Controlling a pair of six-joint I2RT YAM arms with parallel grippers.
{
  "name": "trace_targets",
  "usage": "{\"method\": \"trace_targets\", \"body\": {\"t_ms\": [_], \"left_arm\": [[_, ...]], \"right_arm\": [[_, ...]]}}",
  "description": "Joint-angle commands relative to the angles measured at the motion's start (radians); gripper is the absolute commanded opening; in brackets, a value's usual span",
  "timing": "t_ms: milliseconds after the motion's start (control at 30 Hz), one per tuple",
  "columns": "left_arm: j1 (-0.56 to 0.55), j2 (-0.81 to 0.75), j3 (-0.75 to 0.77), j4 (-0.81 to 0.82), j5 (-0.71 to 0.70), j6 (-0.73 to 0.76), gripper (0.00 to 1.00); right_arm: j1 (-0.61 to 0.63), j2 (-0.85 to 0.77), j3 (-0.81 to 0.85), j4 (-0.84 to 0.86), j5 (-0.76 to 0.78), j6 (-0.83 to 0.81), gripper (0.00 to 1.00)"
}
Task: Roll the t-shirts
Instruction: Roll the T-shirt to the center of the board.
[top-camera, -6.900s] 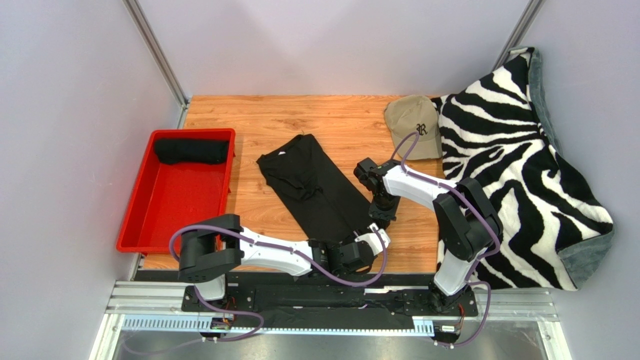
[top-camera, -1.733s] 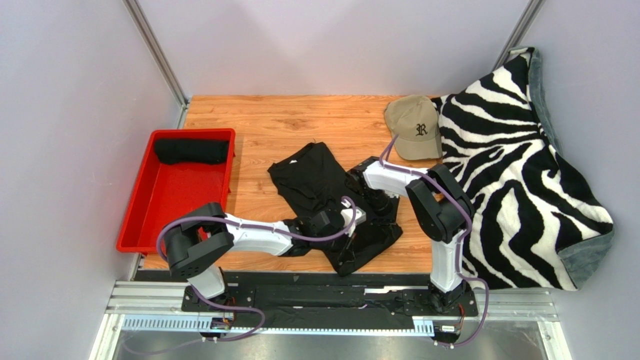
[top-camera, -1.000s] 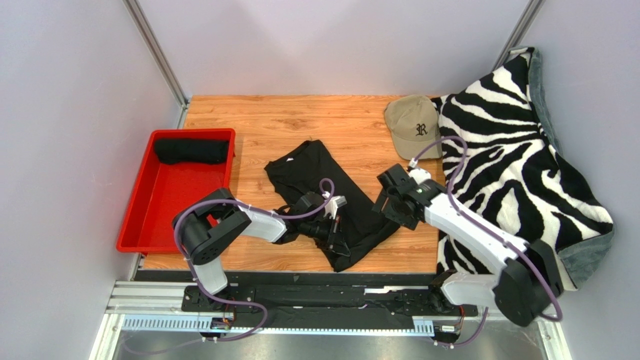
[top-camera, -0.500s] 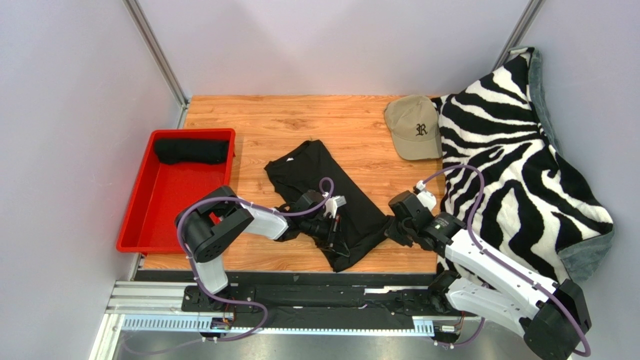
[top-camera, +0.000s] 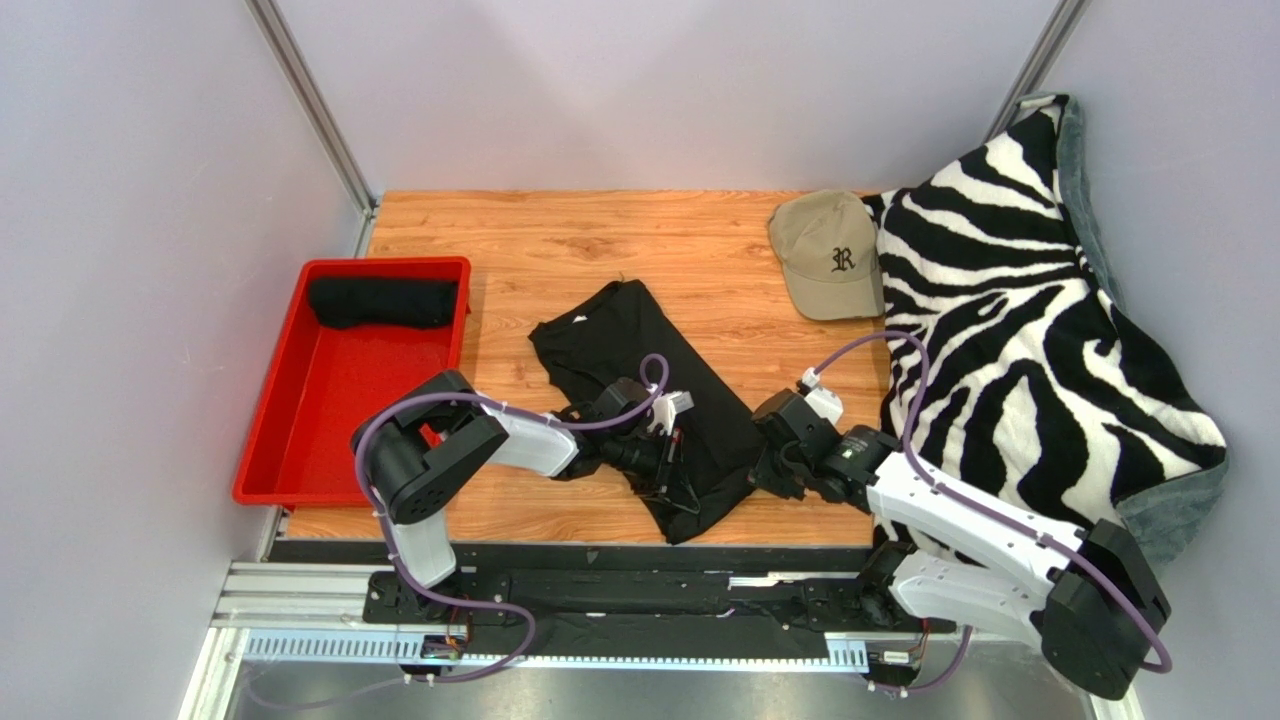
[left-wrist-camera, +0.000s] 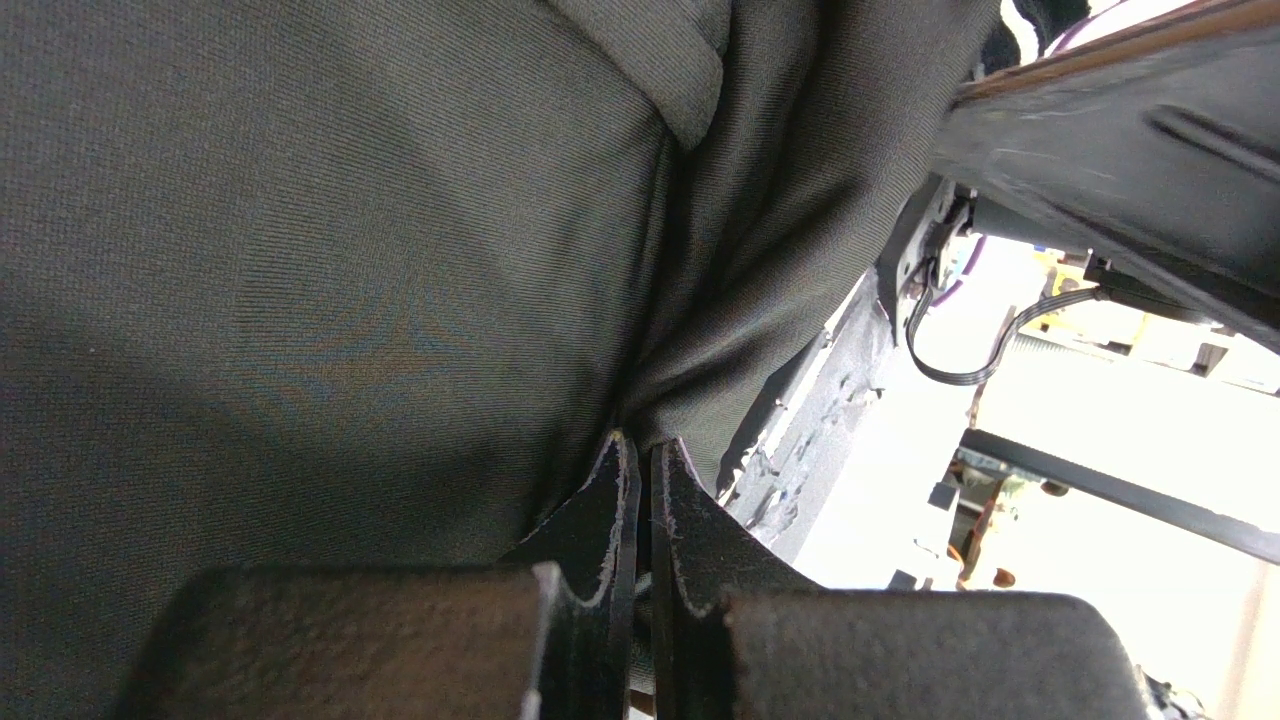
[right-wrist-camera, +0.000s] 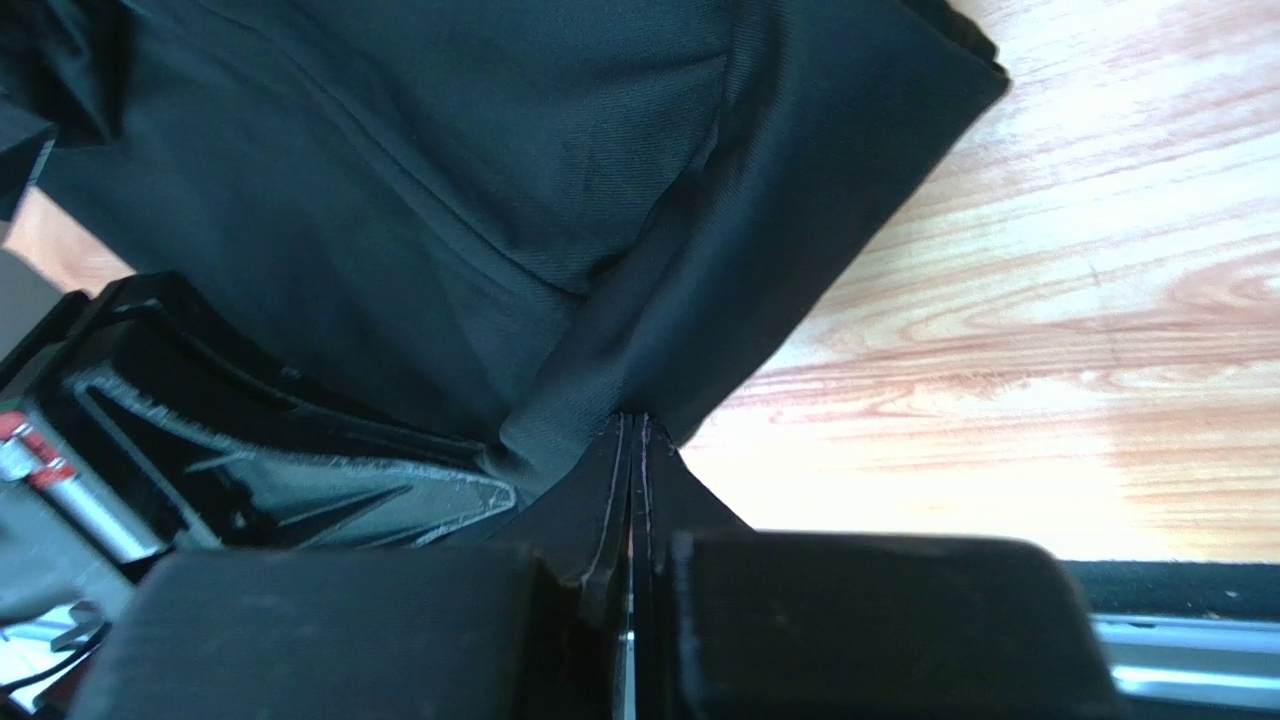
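A black t-shirt (top-camera: 631, 353) lies crumpled on the wooden table (top-camera: 601, 248), its near end bunched up. My left gripper (top-camera: 666, 468) is shut on a fold of the t-shirt near its near edge. In the left wrist view the cloth (left-wrist-camera: 331, 270) fills the left and middle of the frame and runs into the closed gripper (left-wrist-camera: 643, 444). My right gripper (top-camera: 772, 458) is shut on the t-shirt's near right edge. In the right wrist view a fold of the shirt (right-wrist-camera: 451, 180) is pinched in the gripper (right-wrist-camera: 631, 422). A second black t-shirt (top-camera: 382, 303) lies rolled in the red tray (top-camera: 301, 435).
A tan baseball cap (top-camera: 828, 255) sits at the back right. A zebra-striped blanket (top-camera: 1037, 330) covers the right side, close behind the right arm. The red tray stands at the left edge. Bare wood (right-wrist-camera: 1052, 300) shows right of the shirt.
The flat strip of shirt has been bunched at its near end. In the last half second my right gripper shifted slightly left onto the shirt's edge; the left gripper stayed put.
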Motion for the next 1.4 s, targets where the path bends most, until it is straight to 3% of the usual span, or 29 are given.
{"method": "trace_targets", "body": {"t_ms": [0,200,433,633,1067,1367], "left_arm": [[0.007,0.015,0.022,-0.051,-0.011,0.028,0.00],[0.007,-0.011,0.037,-0.100,-0.014,0.066,0.04],[0.007,-0.083,0.063,-0.198,-0.057,0.129,0.33],[0.007,-0.172,0.060,-0.255,-0.118,0.174,0.49],[-0.030,-0.423,0.034,-0.353,-0.376,0.290,0.52],[-0.234,-0.376,0.118,-0.393,-0.662,0.405,0.52]], "right_arm": [[0.005,0.039,0.014,0.067,-0.002,0.017,0.00],[0.002,0.091,0.064,0.061,0.017,0.016,0.00],[0.002,0.173,0.113,0.064,0.023,-0.001,0.00],[-0.016,0.223,0.146,0.062,0.018,-0.007,0.00],[-0.056,0.377,0.244,0.056,-0.039,-0.036,0.00],[-0.119,0.438,0.232,0.093,-0.134,-0.046,0.00]]}}
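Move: Just ahead and to the left of the shut right fingers lies the rolled near end of the black T-shirt, its middle some 2 cm forward, 4 cm left and 4 cm below. The T-shirt's flat collar end is about 21 cm ahead and 25 cm left of the right hand, the cap about 30 cm ahead and 8 cm right. The left hand still pinches the roll near its left end; the roll's middle lies about 3 cm ahead and 5 cm right. Opening to about half, the left fingers let go of the roll and lift roughly 7 cm off it, easing a little to the left while the wrist rolls some 30 degrees. The right hand, fingers kept shut, travels about 5 cm forward and left across the roll towards its inner crease, sinking first slightly and then again at the end to bring the tips down onto the cloth. ##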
